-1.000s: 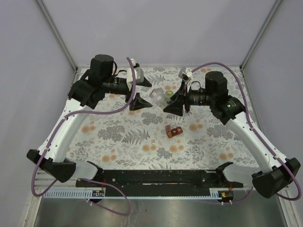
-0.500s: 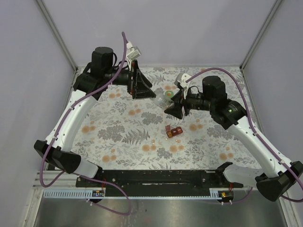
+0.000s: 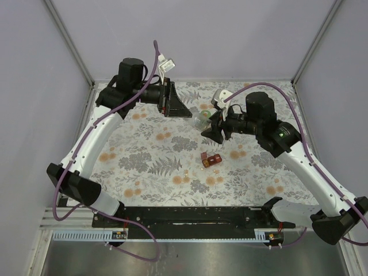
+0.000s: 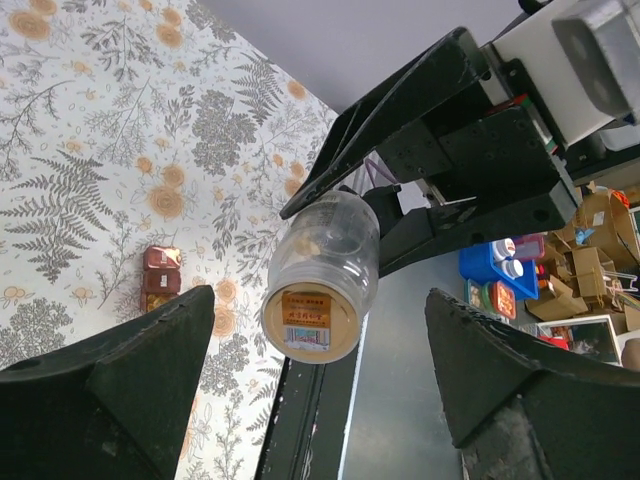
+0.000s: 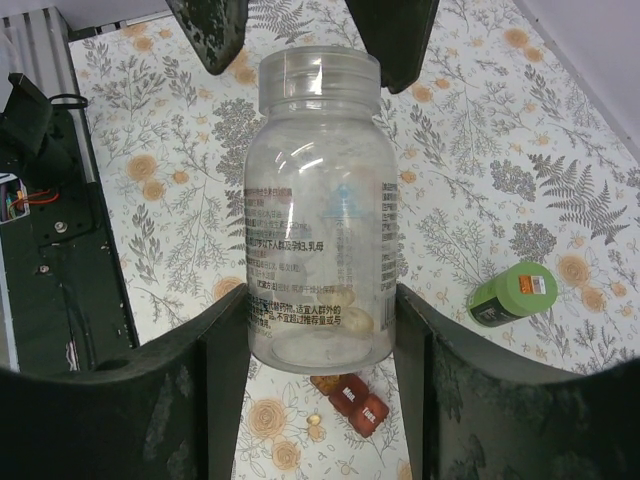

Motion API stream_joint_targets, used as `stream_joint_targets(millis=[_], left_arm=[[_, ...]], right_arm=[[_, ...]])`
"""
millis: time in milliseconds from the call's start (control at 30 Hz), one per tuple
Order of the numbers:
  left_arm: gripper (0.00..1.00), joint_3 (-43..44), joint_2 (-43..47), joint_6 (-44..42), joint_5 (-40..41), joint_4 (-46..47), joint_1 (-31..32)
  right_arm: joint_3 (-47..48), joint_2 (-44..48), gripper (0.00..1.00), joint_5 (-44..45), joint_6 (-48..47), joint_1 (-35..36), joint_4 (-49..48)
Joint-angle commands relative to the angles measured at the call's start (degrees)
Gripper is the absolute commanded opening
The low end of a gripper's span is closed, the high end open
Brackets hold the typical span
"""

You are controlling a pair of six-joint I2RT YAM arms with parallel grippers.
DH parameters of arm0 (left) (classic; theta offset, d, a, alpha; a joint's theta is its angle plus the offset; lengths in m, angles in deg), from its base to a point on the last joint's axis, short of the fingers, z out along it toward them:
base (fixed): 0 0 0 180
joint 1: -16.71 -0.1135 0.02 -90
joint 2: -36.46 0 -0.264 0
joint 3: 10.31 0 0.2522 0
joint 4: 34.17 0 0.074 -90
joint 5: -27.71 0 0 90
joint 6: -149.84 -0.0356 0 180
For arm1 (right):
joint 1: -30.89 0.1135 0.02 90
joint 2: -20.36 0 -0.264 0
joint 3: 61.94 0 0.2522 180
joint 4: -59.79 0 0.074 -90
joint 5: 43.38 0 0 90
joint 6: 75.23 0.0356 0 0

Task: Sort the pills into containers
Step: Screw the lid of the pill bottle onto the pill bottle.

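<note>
My right gripper (image 5: 322, 300) is shut on a clear plastic bottle (image 5: 320, 210), held off the cloth with a few pale pills (image 5: 351, 318) at its bottom. Seen from above, the right gripper (image 3: 215, 127) and the bottle (image 3: 201, 118) are at the back middle. My left gripper (image 4: 318, 293) is open and faces the bottle's tan labelled end (image 4: 310, 322), a finger on either side and touching nothing. The dark-red pill box (image 5: 350, 395) lies under the bottle, with one loose pill (image 5: 313, 420) beside it. The green bottle (image 5: 512, 293) stands upright.
The floral cloth (image 3: 149, 167) covers the table. The pill box (image 3: 211, 160) sits right of centre on it. A black rail (image 3: 190, 215) runs along the near edge between the arm bases. White walls close in the back and both sides.
My left gripper has turned, so its open fingers now face the bottle's end. The right gripper has shifted slightly with the bottle still held.
</note>
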Motion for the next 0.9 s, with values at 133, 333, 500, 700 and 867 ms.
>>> stream_joint_targets(millis=[133, 333, 500, 700, 867], left_arm=[[0.8, -2.25, 0.43, 1.57, -2.34, 0.65, 0.99], [0.61, -3.05, 0.61, 1.04, -2.35, 0.65, 1.87], [0.42, -2.08, -0.36, 0.51, -2.96, 0.73, 2.05], [0.24, -0.41, -0.89, -3.78, -4.54, -1.11, 2.14], [0.18, 0.56, -0.89, -12.83, -6.48, -5.32, 2.05]], right_arm=[[2.47, 1.03, 0.0, 1.82, -1.2, 0.85, -1.17], [1.95, 1.2, 0.0, 2.0, -1.11, 0.85, -1.44], [1.42, 1.46, 0.0, 1.3, -1.03, 0.77, -1.52], [0.72, 1.64, 0.0, 0.16, -0.5, 0.77, -1.87], [0.8, 1.03, 0.0, -2.04, 1.52, 0.77, -2.14]])
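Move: From the open left gripper, the lid on the clear pill bottle is about 1 cm back, 2 cm to the right and 2 cm below; the bottle's body continues behind it, 1 cm back, 5 cm right, 4 cm down. Far below on the table, the green bottle stands roughly 17 cm ahead and 7 cm right, and the red pill box about level and 10 cm right. The right hand holds the bottle's base, the lid some 6 cm left, 1 cm ahead, 3 cm above. Lower the left gripper about 2 cm onto the pill bottle's lid, easing it some 1.5 cm back and slightly right, its fingers still pointing right along the bottle. Shut the fingers from nearly wide open to about half until they pinch the lid's rim from both sides, and keep squeezing with the wrist barely turning. Keep the right gripper still, holding the bottle's base. ##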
